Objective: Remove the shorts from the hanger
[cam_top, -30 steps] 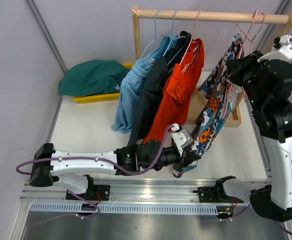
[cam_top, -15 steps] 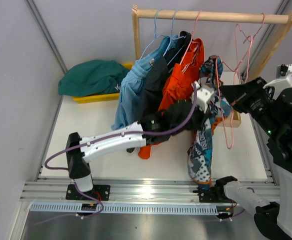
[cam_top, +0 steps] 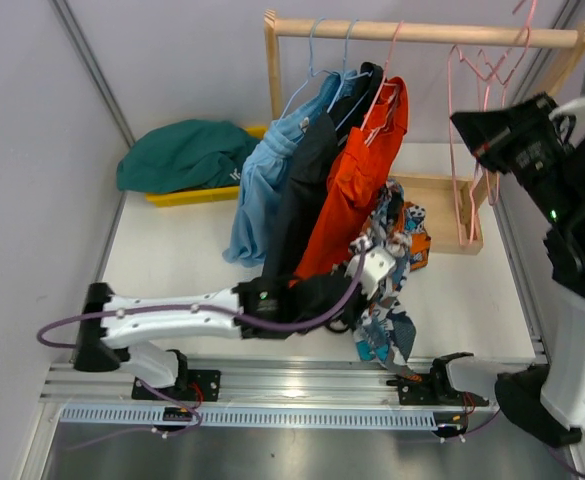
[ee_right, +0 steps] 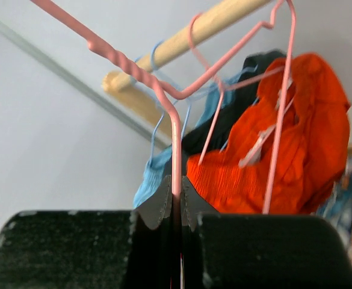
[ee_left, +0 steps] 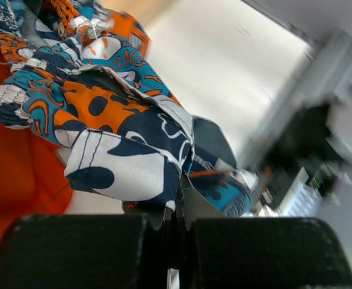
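The multicolour patterned shorts (cam_top: 390, 262) are off their hanger and hang crumpled in the air, with one end pinched in my shut left gripper (cam_top: 370, 288). In the left wrist view the fabric (ee_left: 121, 138) runs into the closed jaws of the left gripper (ee_left: 179, 211). My right gripper (cam_top: 462, 125) is shut on a bare pink hanger (cam_top: 452, 95) and holds it up by the wooden rail (cam_top: 422, 33). The right wrist view shows the hanger wire (ee_right: 176, 144) clamped in the right gripper (ee_right: 177, 192). The orange (cam_top: 357, 180), black (cam_top: 307, 190) and light blue (cam_top: 262, 180) shorts hang on the rail. The dark green shorts (cam_top: 182, 152) lie at the back left.
The dark green pair rests on a yellow tray (cam_top: 207, 194). The rack's wooden base (cam_top: 452, 215) stands on the table at the right, behind the patterned shorts. A second pink hanger (cam_top: 492, 70) hangs near the rail's right end.
My left gripper pulled the patterned shorts off the pink hanger and down toward the table's front. My right gripper lifted the now bare hanger up toward the rail.
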Robot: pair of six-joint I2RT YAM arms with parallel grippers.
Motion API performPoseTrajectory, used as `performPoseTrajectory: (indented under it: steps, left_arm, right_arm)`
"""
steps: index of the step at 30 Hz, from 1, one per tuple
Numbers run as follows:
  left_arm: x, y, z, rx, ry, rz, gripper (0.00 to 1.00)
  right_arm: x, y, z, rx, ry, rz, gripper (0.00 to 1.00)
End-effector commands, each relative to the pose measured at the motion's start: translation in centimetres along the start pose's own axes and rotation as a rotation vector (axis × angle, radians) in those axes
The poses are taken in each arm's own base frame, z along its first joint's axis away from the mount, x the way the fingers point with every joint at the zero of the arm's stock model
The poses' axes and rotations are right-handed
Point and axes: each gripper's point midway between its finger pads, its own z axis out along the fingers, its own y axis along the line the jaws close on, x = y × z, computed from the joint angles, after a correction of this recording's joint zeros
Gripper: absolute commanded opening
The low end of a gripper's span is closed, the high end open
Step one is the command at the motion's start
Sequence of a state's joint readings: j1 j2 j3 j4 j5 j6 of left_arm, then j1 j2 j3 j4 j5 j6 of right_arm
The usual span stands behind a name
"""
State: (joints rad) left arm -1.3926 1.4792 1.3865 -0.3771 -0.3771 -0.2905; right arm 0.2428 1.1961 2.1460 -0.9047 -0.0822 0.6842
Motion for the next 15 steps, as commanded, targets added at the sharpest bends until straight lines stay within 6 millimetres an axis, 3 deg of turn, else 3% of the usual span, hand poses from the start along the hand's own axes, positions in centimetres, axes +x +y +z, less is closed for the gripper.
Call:
performPoseTrajectory:
  steps: [1,2,3,5,8,9,12,15]
  left_arm:
    - [-1.7,-0.6,-7.4,0.001,-0.076,-0.050,0.00]
    - [-1.6,0.2,-8.9,-0.024,-0.086,-0.080,0.00]
    - [-0.2,0.3,-10.1,-0.031,-0.042,-0.058,0.00]
    - [0.9,1.2,-11.6,-0.068,-0.011,-0.086,0.00]
    - [3.7,4.3,-14.3,-0.183,0.074,-0.060,0.00]
    - [3.5,5.0,-15.2,-0.206,0.064,-0.072,0.00]
    - [4.8,7.0,-16.9,-0.265,0.092,-0.101,0.00]
    - [4.4,9.1,-19.1,-0.311,0.068,-0.138,0.00]
  right_arm:
    - [-2.0,-0.6,4.9,-0.011,-0.035,-0.031,0.00]
    - [-3.0,-1.6,5.5,0.011,-0.058,-0.025,0.00]
    - [-3.4,-2.0,7.0,-0.001,-0.055,-0.018,0.00]
    - [-4.8,-3.4,8.1,0.023,-0.085,0.006,0.00]
    - [-5.3,-5.3,10.3,0.032,-0.076,0.040,0.00]
    - [-5.4,-5.8,10.7,0.037,-0.074,0.045,0.00]
    - [-4.5,-7.4,12.2,0.056,-0.052,0.059,0.00]
    - [-2.8,-9.2,13.1,0.078,-0.012,0.077,0.00]
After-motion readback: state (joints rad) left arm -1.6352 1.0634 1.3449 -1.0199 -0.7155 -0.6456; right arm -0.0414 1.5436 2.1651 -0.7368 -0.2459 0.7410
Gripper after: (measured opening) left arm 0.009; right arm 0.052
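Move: The yellow bin, heaped with the green shorts, lies about 44 cm ahead of the left hand, 44 to its left and 22 below. The hanging orange-red shorts are 17 cm ahead, 6 left and 4 above; the black shorts about 18 ahead, 14 left, 3 above. For the right hand, the rail's right-end stretch is some 16 cm ahead, 9 right and 5 above; another empty hanger hangs 13 ahead, 12 right and 8 below. Keep the left gripper shut on the patterned shorts and draw them back about 5 cm, then sweep some 17 cm left, slightly raised, in front of the hanging shorts towards the bin's side, turning about 10 degrees counter-clockwise. Meanwhile reach the right gripper, still pinching the empty pink hanger, about 16 cm forward to the rail's right end, easing right and sinking 6 cm as it tips down slightly. ##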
